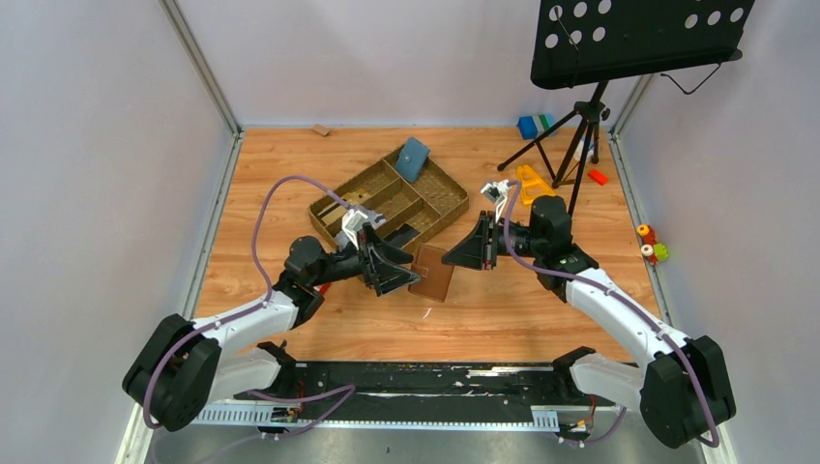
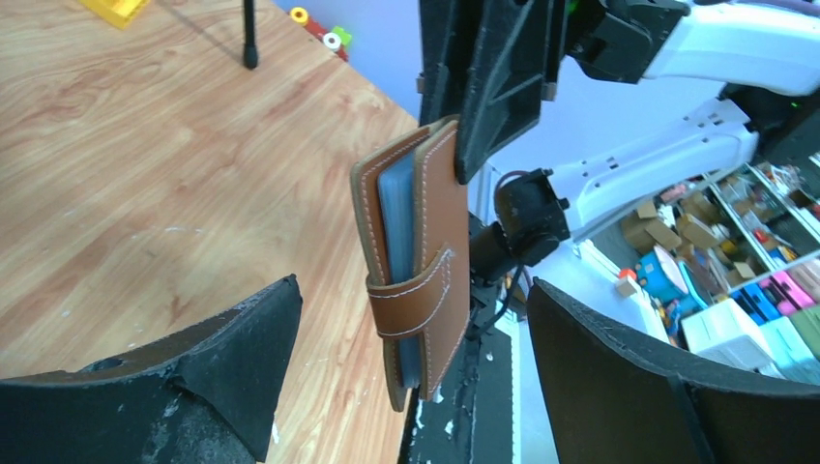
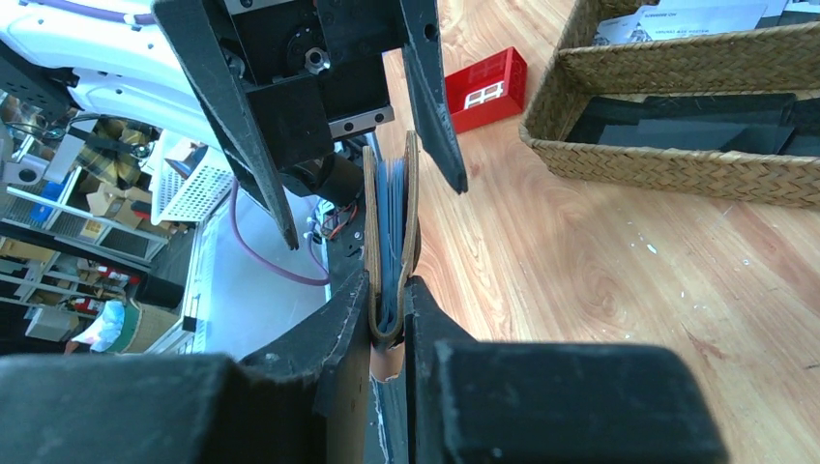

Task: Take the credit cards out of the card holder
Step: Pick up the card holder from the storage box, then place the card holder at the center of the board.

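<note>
The brown card holder (image 1: 432,274) hangs folded above the wooden table, its strap closed across the covers (image 2: 418,300). My right gripper (image 1: 456,257) is shut on its spine edge, and both fingers (image 3: 338,338) press on the covers (image 3: 390,222). My left gripper (image 1: 404,271) stands open around the card holder's free end, with its fingers (image 2: 242,358) apart from the leather on both sides. No credit cards show. Only blue-grey sleeve edges (image 2: 396,208) are visible between the covers.
A wicker tray (image 1: 447,189) with compartments lies behind the grippers, with a blue-teal pouch (image 1: 413,159) leaning in it. A red block (image 3: 483,77) lies under the left arm. A music stand's tripod (image 1: 580,126), a yellow toy (image 1: 532,184) and small toys stand at the back right.
</note>
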Motion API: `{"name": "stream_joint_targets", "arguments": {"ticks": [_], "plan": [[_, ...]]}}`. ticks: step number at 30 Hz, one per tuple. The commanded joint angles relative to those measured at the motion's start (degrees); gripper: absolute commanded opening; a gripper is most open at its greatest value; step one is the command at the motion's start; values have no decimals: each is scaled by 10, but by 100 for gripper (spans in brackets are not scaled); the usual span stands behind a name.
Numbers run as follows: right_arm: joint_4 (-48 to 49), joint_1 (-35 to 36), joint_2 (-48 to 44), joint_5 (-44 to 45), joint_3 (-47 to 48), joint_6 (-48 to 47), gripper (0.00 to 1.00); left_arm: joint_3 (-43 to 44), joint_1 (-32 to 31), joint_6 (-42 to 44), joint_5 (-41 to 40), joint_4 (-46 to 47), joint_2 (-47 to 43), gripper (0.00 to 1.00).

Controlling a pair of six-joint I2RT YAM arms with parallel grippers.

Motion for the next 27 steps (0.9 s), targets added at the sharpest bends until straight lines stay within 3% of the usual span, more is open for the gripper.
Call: {"name": "stream_joint_targets", "arguments": {"ticks": [1, 7, 9, 12, 15, 17, 18, 23, 27], "plan": [[68, 3, -4, -20, 28, 31, 0, 15, -5, -16, 55, 54, 17, 90], [92, 7, 13, -6, 36, 48, 0, 7, -19, -21, 53, 63, 21, 80], [92, 12, 19, 2, 36, 47, 0, 7, -20, -20, 45, 57, 18, 71], [88, 17, 30, 10, 41, 43, 1, 8, -21, -14, 35, 42, 12, 53], [69, 17, 35, 27, 44, 28, 8, 12, -22, 5, 18, 0, 2, 21], [60, 17, 36, 42, 44, 17, 21, 17, -23, 25, 2, -46, -7, 3], [52, 17, 36, 51, 44, 11, 30, 20, -24, 38, -9, -75, -14, 0], [-77, 17, 17, 131, 60, -70, 62, 57, -58, 138, -124, -301, -57, 0], [-208, 10, -28, 298, 62, -103, 89, 115, -131, 217, -286, -459, -52, 0]]}}
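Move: The brown card holder, still pinched by the right fingers, has its middle about 5 cm right of the left hand point, 1 cm back and 1 cm lower, with its strapped end facing the open left fingers. From the right hand the holder's middle lies about 3 cm left, 2 cm back and 2 cm lower. The storage box's middle is some 18 cm ahead of the left hand, 5 cm to its left and 17 cm below. The left fingers close from wide open and pinch the strapped end of the card holder, after that hand has eased back about 2 cm. The right fingers then open and let go, and the right hand draws off forward some 3.5 cm, turning clockwise about 10 degrees. The left keeps its grip, sinking nearly 5 cm while its fingertips tip down about 15 degrees. ##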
